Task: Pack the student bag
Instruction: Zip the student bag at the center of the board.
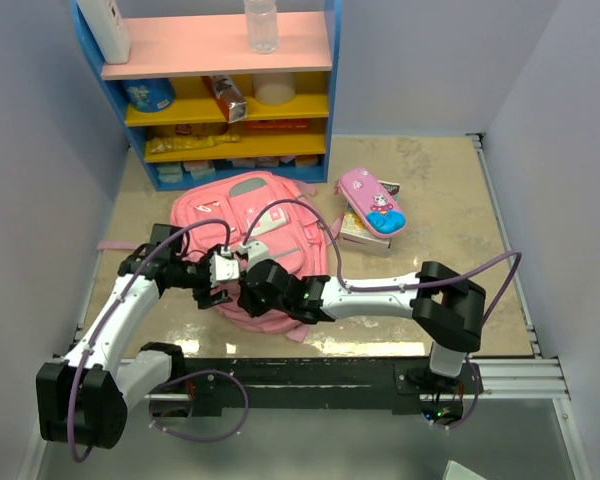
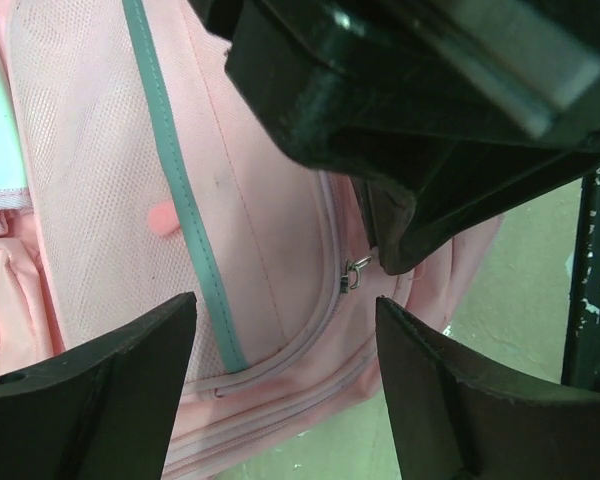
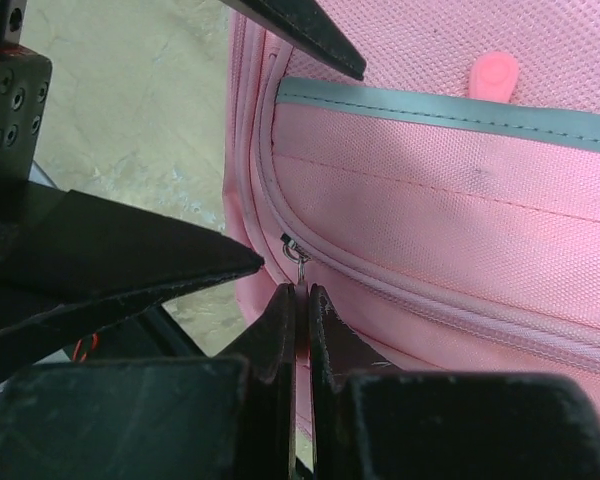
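The student bag [image 1: 260, 215] is a large pink backpack lying flat in the middle of the table. Both grippers meet at its near edge. My right gripper [image 3: 302, 290] is shut on the thin pull tab of a zip; the metal zip slider [image 3: 298, 262] sits just beyond the fingertips on a curved pocket zip. My left gripper [image 2: 285, 305] is open, its fingers straddling the bag's [image 2: 270, 250] lower edge with nothing between them. In that view the same slider [image 2: 353, 272] shows just under the right gripper's [image 2: 410, 110] black body. From above, the left gripper [image 1: 220, 280] and right gripper [image 1: 248, 285] sit side by side.
A blue, pink and yellow shelf unit [image 1: 220, 90] with boxes and a bottle [image 1: 261, 25] stands at the back. A small pink pencil case [image 1: 372, 200] lies on books [image 1: 365, 238] to the right of the bag. The arms' black rail [image 1: 330, 375] runs along the near edge.
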Tool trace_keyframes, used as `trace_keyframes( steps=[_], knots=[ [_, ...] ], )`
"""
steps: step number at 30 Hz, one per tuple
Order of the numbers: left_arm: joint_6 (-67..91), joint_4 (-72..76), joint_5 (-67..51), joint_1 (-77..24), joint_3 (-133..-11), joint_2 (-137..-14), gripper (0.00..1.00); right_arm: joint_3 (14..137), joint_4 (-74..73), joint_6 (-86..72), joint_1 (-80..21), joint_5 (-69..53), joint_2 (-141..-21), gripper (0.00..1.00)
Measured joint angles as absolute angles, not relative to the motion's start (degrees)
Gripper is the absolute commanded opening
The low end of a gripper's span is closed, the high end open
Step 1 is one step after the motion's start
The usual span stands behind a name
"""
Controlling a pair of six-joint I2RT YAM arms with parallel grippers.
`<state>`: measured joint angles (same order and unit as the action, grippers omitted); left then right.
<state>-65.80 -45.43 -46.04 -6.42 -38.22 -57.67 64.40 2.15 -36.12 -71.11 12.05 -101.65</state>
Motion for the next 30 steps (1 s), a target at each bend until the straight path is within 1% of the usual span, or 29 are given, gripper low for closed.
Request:
trace_keyframes(
  steps=[7,10,11,13,17,21,27,28,30],
  knots=[
    [-67.2,-42.3,-43.7,-6.9,-36.2,-58.1,0.66,63.0,3.2,-36.7,-70.0,9.6,-99.7,0.00],
    [-67.3,-40.9,-43.0,-7.0,-35.6,-58.2,0.45,62.1,3.5,-37.0,-69.6,8.9,-99.2,0.00],
    [-67.3,-40.5,-42.9,-7.1,-35.5,-58.3,0.30,62.0,3.6,-37.1,-69.6,8.6,-99.2,0.00],
    [-67.1,-40.3,-42.8,-7.2,-35.4,-58.5,0.12,61.9,3.7,-37.3,-69.3,8.1,-99.1,0.00],
    [-68.2,-40.4,-43.4,-7.7,-35.4,-58.9,0.05,61.7,4.3,-37.4,-68.9,7.9,-99.1,0.00],
    [-68.4,-40.4,-43.4,-7.9,-35.4,-59.0,0.04,61.3,4.4,-37.3,-68.6,7.8,-98.6,0.00],
    [-68.4,-39.8,-44.6,-8.1,-35.4,-58.9,0.07,58.4,2.4,-36.9,-65.3,5.7,-93.1,0.00],
    [-68.4,-39.7,-44.8,-8.3,-35.5,-58.8,0.11,58.1,2.1,-36.8,-64.5,4.9,-92.4,0.00],
    [-68.4,-39.8,-44.8,-8.4,-35.7,-58.8,0.14,56.9,1.5,-36.4,-62.5,3.8,-90.7,0.00]
  ],
)
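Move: The bag's near-left rim, where the teal strip meets the zip seam, lies about 3 cm below the open left fingers, only 1 cm ahead and 1 cm left. The zip pull, already in the right gripper, is about 3 cm right of the left hand and 2 cm back; the coral tab is some 5 cm ahead and 4 cm right. From the right hand, the bag's near-right corner, where the zip leads, lies about 16 cm right, level. Lower the open left gripper about 1.5 cm onto the bag's rim, easing 1 cm forward, then close it to pinch the fold of fabric and hold it there as the anchor. Keep the right fingers shut on the zip pull, nearly still at first; once the left has its grip, draw the pull away from it, some 5 cm right, with nearly 3 cm each of forward and up. ##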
